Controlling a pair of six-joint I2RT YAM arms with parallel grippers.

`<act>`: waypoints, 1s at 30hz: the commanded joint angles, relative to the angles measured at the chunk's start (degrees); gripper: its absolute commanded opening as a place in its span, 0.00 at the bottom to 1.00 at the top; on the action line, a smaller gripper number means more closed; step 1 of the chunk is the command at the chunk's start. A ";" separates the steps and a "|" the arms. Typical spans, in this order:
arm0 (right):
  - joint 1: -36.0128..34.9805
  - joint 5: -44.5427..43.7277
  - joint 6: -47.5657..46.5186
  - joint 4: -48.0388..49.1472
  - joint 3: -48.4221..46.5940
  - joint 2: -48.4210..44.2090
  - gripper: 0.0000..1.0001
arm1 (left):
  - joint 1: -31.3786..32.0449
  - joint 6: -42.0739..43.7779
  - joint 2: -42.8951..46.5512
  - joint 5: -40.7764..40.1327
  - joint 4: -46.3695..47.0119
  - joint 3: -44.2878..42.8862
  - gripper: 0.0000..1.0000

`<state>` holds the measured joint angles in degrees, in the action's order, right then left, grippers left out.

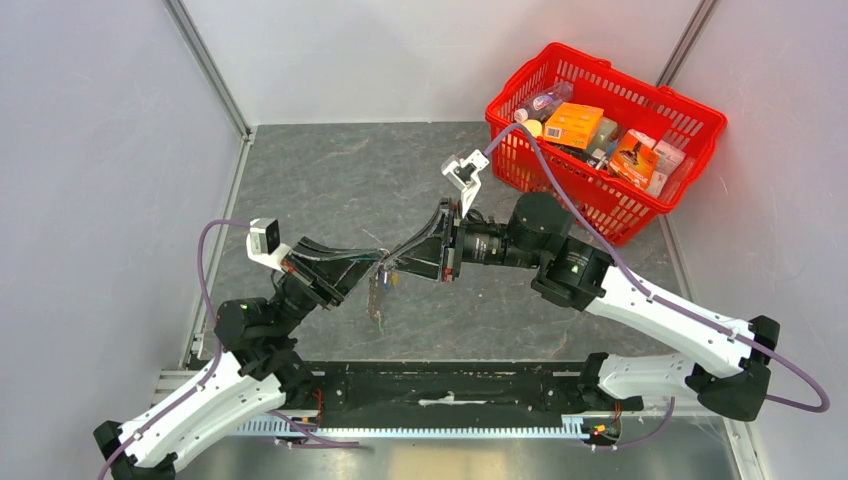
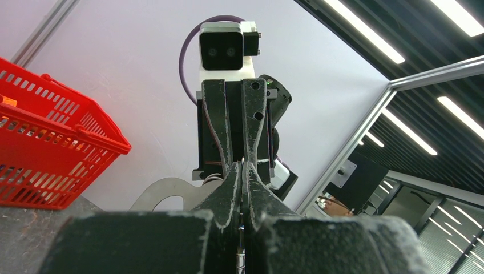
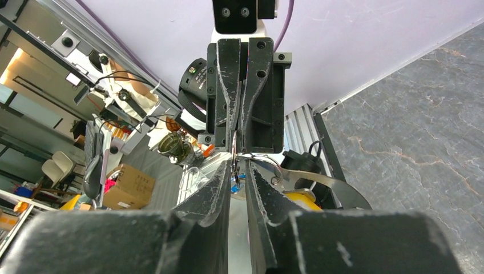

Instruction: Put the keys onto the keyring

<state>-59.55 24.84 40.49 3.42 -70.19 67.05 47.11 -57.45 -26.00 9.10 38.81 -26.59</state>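
Observation:
Over the middle of the table my two grippers meet tip to tip. My left gripper (image 1: pixel 372 272) (image 2: pixel 242 169) is shut on the keyring (image 1: pixel 377 298), a thin metal wire pinched between its pads; the strap and tags hang below it. In the right wrist view the wire ring (image 3: pixel 268 161) curves out beside the tips, with a yellow tag (image 3: pixel 301 198) and a grey metal tag (image 3: pixel 325 181) under it. My right gripper (image 1: pixel 398 264) (image 3: pixel 238 166) has its jaws a narrow gap apart. A blue-headed key (image 3: pixel 235 186) sits between its tips, close to the left finger.
A red shopping basket (image 1: pixel 520 165) (image 2: pixel 51 154) full of boxes and bottles stands at the back right of the grey table. Metal frame posts and white walls close in the sides. A black rail runs along the near edge between the arm bases.

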 commanded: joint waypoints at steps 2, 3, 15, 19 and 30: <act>-0.57 -1.43 -1.27 1.69 -1.30 0.10 0.19 | 0.00 -1.95 -0.37 -0.79 4.49 0.04 0.02; -0.57 -1.62 -1.53 1.14 -1.47 0.10 0.15 | 0.00 -2.04 -0.28 -0.80 4.57 0.13 0.02; -0.57 -2.75 -7.54 -8.94 -5.96 -0.34 0.00 | 0.00 -3.66 1.20 4.71 0.65 1.20 0.02; -0.57 -2.68 -9.40 -11.72 -5.99 -1.90 0.00 | 0.00 -2.43 2.30 8.03 -4.63 -0.49 0.14; -0.52 0.18 -16.99 -29.70 -10.96 -6.46 0.00 | 0.00 8.96 6.55 15.04 -35.30 -13.73 0.40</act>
<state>-60.20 23.66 27.90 -20.40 -76.84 63.61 47.00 -54.17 -19.75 18.87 12.84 -35.22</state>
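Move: My left fingertips are shut on the keyring, and it also runs between my barely open right fingertips, about 1 cm to the left of my right hand point and level with it. From my right hand, the yellow key hangs about 4 cm below and 1 cm to the right. The grey plate hangs some 5 cm below and 1 cm left, roughly 1 cm back, and the green tag dangles about 11 cm below, 1 cm left and 1 cm back. I shut my right fingertips on the keyring while both hands stay nearly still, then sink together 2 to 3 cm. On the way down my left fingers open and let go. My left hand backs off about 3.5 cm towards my base, rising slightly at the end, while my right carries the keyring about 3.5 cm to the right; both sets of fingers tip down over 10 degrees. ##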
